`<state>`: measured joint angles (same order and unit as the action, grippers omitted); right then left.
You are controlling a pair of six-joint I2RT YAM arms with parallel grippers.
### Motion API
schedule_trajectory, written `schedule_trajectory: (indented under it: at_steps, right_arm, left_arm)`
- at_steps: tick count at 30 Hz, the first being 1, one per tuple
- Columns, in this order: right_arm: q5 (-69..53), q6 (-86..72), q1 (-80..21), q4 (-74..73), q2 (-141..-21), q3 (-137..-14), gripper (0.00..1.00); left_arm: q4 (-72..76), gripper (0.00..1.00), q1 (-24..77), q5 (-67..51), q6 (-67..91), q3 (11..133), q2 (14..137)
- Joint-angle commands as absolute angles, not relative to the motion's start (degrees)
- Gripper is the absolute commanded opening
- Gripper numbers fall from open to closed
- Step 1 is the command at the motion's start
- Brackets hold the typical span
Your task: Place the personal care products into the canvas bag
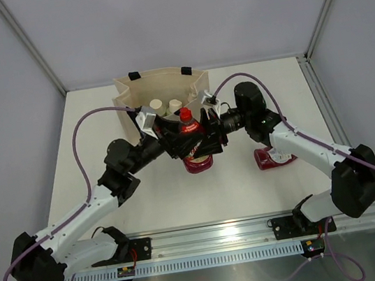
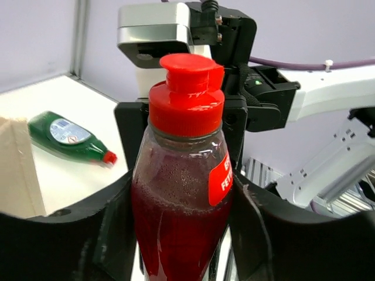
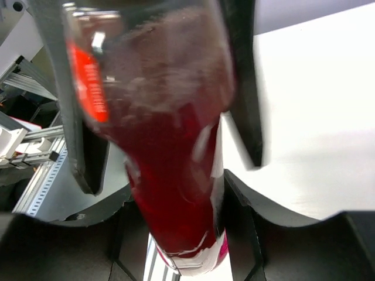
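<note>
A red squeeze bottle (image 1: 198, 161) with a red cap is held upright in the air just in front of the canvas bag (image 1: 124, 93). My left gripper (image 1: 175, 139) is opening around the body of the bottle (image 2: 181, 222); its fingers (image 2: 111, 234) are letting go. My right gripper (image 1: 209, 134) faces it from the other side, jaws closed on the lower part of the bottle (image 3: 176, 175) with a finger against each side. Two cream caps (image 1: 166, 105) show inside the bag. A second red bottle (image 1: 273, 159) lies under my right arm. A dark green bottle (image 2: 67, 137) lies on the table.
The bag stands at the back centre of the white table (image 1: 93, 169), and its beige wall (image 2: 14, 170) shows at the left of the left wrist view. A metal rail (image 1: 216, 238) runs along the near edge. Grey walls close in the back and sides.
</note>
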<state>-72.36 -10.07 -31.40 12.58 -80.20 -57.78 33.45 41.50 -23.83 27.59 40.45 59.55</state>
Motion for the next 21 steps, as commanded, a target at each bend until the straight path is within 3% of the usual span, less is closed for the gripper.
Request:
schedule_trajectory:
  at_steps: [1, 4, 5, 12, 15, 21]
  right_arm:
    - [-75.06, -5.90, -31.90, 4.77, -77.87, -64.94, 0.00]
    - [-74.45, -3.78, -31.82, 1.42, -77.43, -68.46, 0.00]
    - [-74.18, -3.61, -31.82, 0.97, -77.52, -69.25, 0.00]
    - [-68.74, -0.35, -29.97, -7.11, -81.29, -82.15, 0.00]
    - [-62.60, 2.19, -29.00, -9.57, -85.50, -89.87, 0.00]
    - [-43.80, 7.97, -29.53, -18.34, -101.93, -113.84, 0.00]
  left_arm:
    - [35.45, 0.68, 40.43, -18.90, 23.91, 47.19, 55.55]
    - [27.82, 0.95, 39.03, -15.92, 20.75, 51.40, 53.01]
    - [24.82, 0.99, 38.68, -14.69, 19.44, 52.98, 52.39]
    - [1.51, 0.99, 36.39, -2.47, 8.01, 63.11, 48.70]
    - [-3.42, 0.99, 36.30, 5.61, 5.29, 61.09, 45.01]
    - [-11.67, 0.99, 36.39, 7.12, 7.63, 51.87, 34.12]
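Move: Both grippers hold the upright dark-red bottle: the left high on its body, its middle about 4 cm below that hand, and the right low, its middle some 3 cm above. The canvas bag's middle lies roughly 24 cm ahead of the right hand, 10 cm to the left and 16 cm below, with two white-capped bottles already near its centre. From the right hand, the green bottle lies about 30 cm ahead and 23 cm to the right, 25 cm down. Open the left gripper to let go of the bottle's upper body, lift the hand clear, then swing it left about 14 cm, dipping late and turning counter-clockwise some 35 degrees. Keep the right gripper's hold low on the bottle; raise it steadily, first nearly straight up, then sweep it forward about 12 cm towards the bag's mouth with a slight clockwise turn. ##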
